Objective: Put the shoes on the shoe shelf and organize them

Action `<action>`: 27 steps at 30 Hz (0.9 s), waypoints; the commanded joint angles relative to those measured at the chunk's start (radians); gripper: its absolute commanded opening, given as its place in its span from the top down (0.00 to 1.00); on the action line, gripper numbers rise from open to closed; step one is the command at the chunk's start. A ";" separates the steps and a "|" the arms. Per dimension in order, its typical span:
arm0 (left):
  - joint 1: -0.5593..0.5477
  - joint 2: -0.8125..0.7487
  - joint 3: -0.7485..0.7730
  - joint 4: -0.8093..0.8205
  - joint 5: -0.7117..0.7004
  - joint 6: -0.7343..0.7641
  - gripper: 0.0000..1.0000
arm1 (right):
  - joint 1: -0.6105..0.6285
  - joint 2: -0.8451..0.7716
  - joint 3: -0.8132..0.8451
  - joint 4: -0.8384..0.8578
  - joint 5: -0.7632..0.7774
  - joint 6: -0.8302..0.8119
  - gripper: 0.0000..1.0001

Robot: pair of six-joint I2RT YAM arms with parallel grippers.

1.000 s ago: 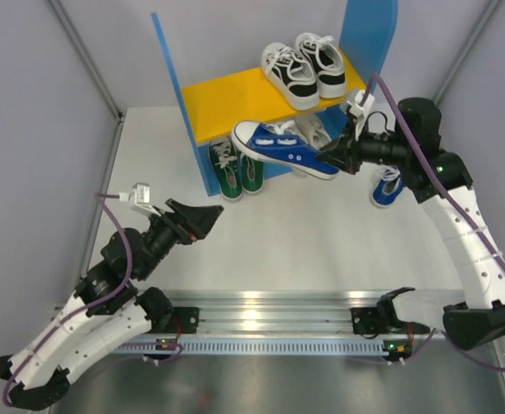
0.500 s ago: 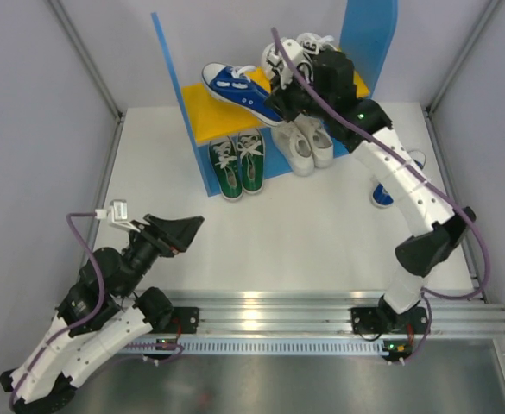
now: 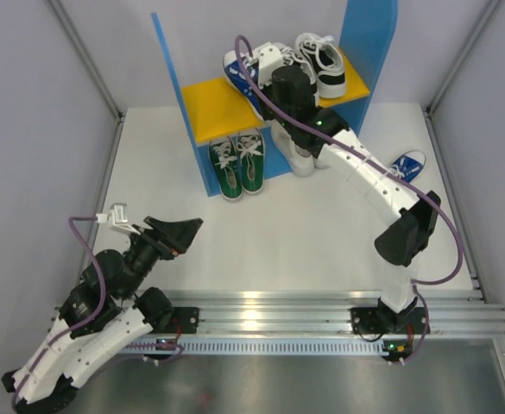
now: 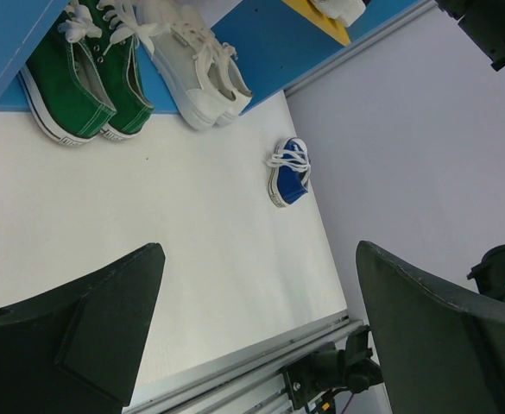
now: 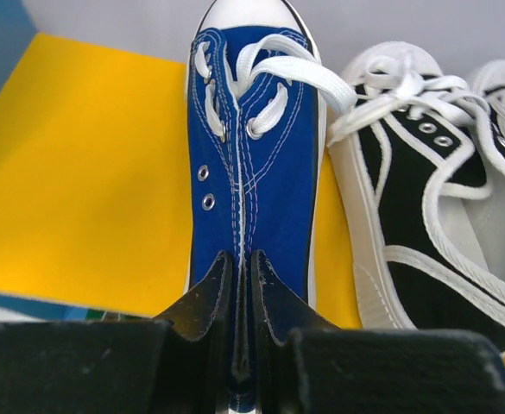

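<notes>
The shoe shelf (image 3: 173, 95) has blue side panels and an orange-yellow board (image 3: 213, 108) (image 5: 79, 172). My right gripper (image 3: 259, 84) (image 5: 245, 285) is shut on the heel of a blue shoe (image 3: 236, 76) (image 5: 252, 147), which points toward the back over the board. The other blue shoe (image 3: 405, 165) (image 4: 290, 172) lies on the table at the right. Under the board stand the green pair (image 3: 237, 164) (image 4: 84, 78) and the white pair (image 3: 302, 157) (image 4: 196, 69), partly hidden by my right arm. My left gripper (image 3: 181, 233) (image 4: 261, 319) hangs open, far from the shelf.
A black-and-white pair (image 3: 321, 62) (image 5: 416, 190) fills the right half of the board, right beside the held blue shoe. Grey walls enclose the white table (image 3: 278, 233). A metal rail (image 3: 269, 315) runs along the near edge.
My right arm has carried the blue shoe from in front of the shelf up over the board and turned it toe-first toward the back. The left arm drew back slightly, then held still.
</notes>
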State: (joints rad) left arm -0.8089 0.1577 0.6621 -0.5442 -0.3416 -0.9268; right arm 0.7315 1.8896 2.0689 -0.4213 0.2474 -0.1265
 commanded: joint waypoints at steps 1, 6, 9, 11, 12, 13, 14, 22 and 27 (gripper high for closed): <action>-0.001 -0.014 -0.018 0.006 -0.016 -0.018 0.02 | 0.037 -0.044 -0.022 0.207 0.196 0.076 1.00; 0.000 -0.027 -0.030 0.006 -0.011 -0.033 0.02 | 0.042 -0.041 -0.046 0.227 0.178 0.120 1.00; -0.001 -0.035 -0.033 0.006 -0.007 -0.040 0.02 | 0.055 -0.031 -0.036 0.234 0.170 0.120 1.00; 0.001 -0.040 -0.035 0.006 -0.004 -0.041 0.02 | 0.065 -0.024 -0.026 0.240 0.173 0.120 1.00; 0.001 -0.041 -0.035 0.006 -0.004 -0.044 0.02 | 0.068 -0.020 -0.020 0.240 0.173 0.120 1.00; 0.001 -0.041 -0.035 0.006 -0.004 -0.044 0.02 | 0.074 -0.017 -0.007 0.242 0.174 0.120 1.00; 0.001 -0.043 -0.035 0.006 -0.005 -0.044 0.02 | 0.075 -0.011 -0.006 0.251 0.173 0.120 1.00; 0.001 -0.043 -0.041 0.006 0.003 -0.055 0.02 | 0.088 0.023 -0.001 0.263 0.202 0.117 0.95; 0.001 -0.041 -0.041 0.006 0.006 -0.055 0.02 | 0.086 -0.004 -0.026 0.268 0.190 0.113 0.63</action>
State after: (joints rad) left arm -0.8089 0.1261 0.6262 -0.5503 -0.3389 -0.9752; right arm 0.8051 1.9251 1.9991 -0.2661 0.4107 -0.0120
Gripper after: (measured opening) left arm 0.982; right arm 0.323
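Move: On the upper yellow shelf, the spot for the blue shoe that the right hand holds pinched behind its laces lies about 8 cm ahead of that hand, 6 cm left and 4 cm down. The near black shoe is some 8 cm ahead and 8 cm right; the far black shoe about 11 cm ahead, 15 cm right. Below the shelf, the green pair sits roughly 3 cm ahead, 6 cm left and 22 cm down. From the left hand the spot lies some 35 cm ahead, 10 cm right. Sliding the blue shoe left along the upper shelf, away from the black shoes, the right hand first swings about 7 degrees clockwise and sinks 1.5 cm, then goes some 3 cm left at nearly that height. Only at the end do its fingers part, to about a third open, letting go of the shoe's upper. ##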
